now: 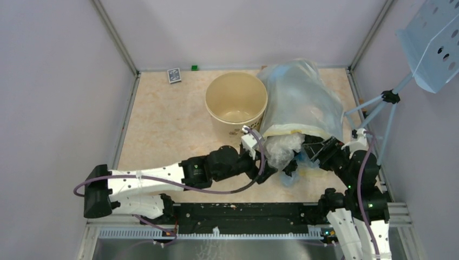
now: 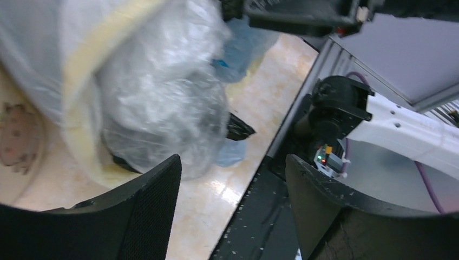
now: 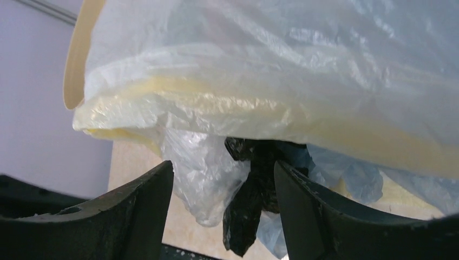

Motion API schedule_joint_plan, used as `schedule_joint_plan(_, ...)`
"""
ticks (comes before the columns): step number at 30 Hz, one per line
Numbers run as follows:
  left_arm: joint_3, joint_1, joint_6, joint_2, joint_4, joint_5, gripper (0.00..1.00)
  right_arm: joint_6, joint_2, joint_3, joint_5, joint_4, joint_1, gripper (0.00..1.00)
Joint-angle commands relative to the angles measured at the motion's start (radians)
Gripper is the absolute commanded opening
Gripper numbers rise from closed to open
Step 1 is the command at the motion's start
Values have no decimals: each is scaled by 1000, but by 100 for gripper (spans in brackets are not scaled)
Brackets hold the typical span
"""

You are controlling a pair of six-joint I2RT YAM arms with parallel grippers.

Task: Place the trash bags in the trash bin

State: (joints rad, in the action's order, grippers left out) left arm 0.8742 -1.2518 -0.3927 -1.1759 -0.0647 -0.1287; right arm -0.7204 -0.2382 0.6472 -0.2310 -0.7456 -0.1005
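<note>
The cream trash bin (image 1: pixel 236 103) stands upright at the back centre, and its printed side (image 2: pixel 16 135) shows in the left wrist view. To its right lies a large translucent sack (image 1: pixel 300 97) with a cream-yellow rim under its film. From the sack's mouth spill a crumpled clear bag (image 1: pixel 282 147) (image 2: pixel 162 103) (image 3: pixel 203 173), a black bag (image 3: pixel 249 206) (image 2: pixel 238 127) and a bluish bag (image 1: pixel 289 177) (image 3: pixel 346 176). My left gripper (image 1: pixel 269 165) (image 2: pixel 233 162) is open just beside the clear bag, with only floor between its fingers. My right gripper (image 1: pixel 308 146) (image 3: pixel 223 168) is open, with the clear and black bags hanging between its fingers.
A small card box (image 1: pixel 174 75) and a green cube (image 1: pixel 194 67) lie by the back wall. A tripod (image 1: pixel 379 108) with a perforated light-blue panel (image 1: pixel 433 43) stands at the right. Walls enclose the floor; a black rail (image 1: pixel 243 214) runs along the front.
</note>
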Motion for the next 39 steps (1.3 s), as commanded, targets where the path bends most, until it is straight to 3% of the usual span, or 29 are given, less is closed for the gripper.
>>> schedule_joint_plan(1,-36,-70,-83,-63,-128,-113,75,-29,-11,-11,98,131,0,67)
schedule_joint_plan(9,-12,-63,-156,-294,-366,-282,69,-39,-49,-63,175,268,1,55)
schedule_joint_plan(15,137,43,-230,-503,-397,-261,61,-28,-118,-59,223,310,1,36)
schedule_joint_plan(18,207,118,-236,-594,-439,-219,58,-12,-155,-64,294,340,0,31)
schedule_joint_plan(25,472,250,-235,-816,-465,-177,54,18,-366,-32,435,546,1,14)
schedule_joint_plan(28,627,295,-198,-913,-449,-138,53,42,-526,44,471,613,6,0)
schedule_joint_plan(33,945,362,-188,-1100,-323,-99,53,74,-695,168,482,641,45,0)
schedule_joint_plan(39,1224,434,-150,-1263,-215,-43,53,138,-774,275,358,608,91,0)
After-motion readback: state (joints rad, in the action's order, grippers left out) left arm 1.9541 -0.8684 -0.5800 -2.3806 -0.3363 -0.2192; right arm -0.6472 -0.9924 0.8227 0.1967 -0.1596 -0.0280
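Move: Off the left hand's tips, the clear bag lies about 10 cm ahead, 8 cm right and 12 cm lower. The big trash bag's yellow upper rim stands some 17 cm ahead, 11 cm right and 5 cm lower, and the bin 24 cm ahead, 9 cm left. From the right hand, that rim is about 8 cm ahead, 5 cm left; the black bag sits 4 cm ahead, 2 cm left and 10 cm below, the blue bag 3 cm ahead, 4 cm right. Dipping about 10 cm and edging right, the left hand then drives forward over 30 cm, pushing the clear bag into the big bag's mouth while it turns some 30 degrees counter-clockwise and half closes, ending under the yellow rim. The right hand advances about 18 cm and 8 cm right, turning clockwise, and shuts fully beneath the rim. ##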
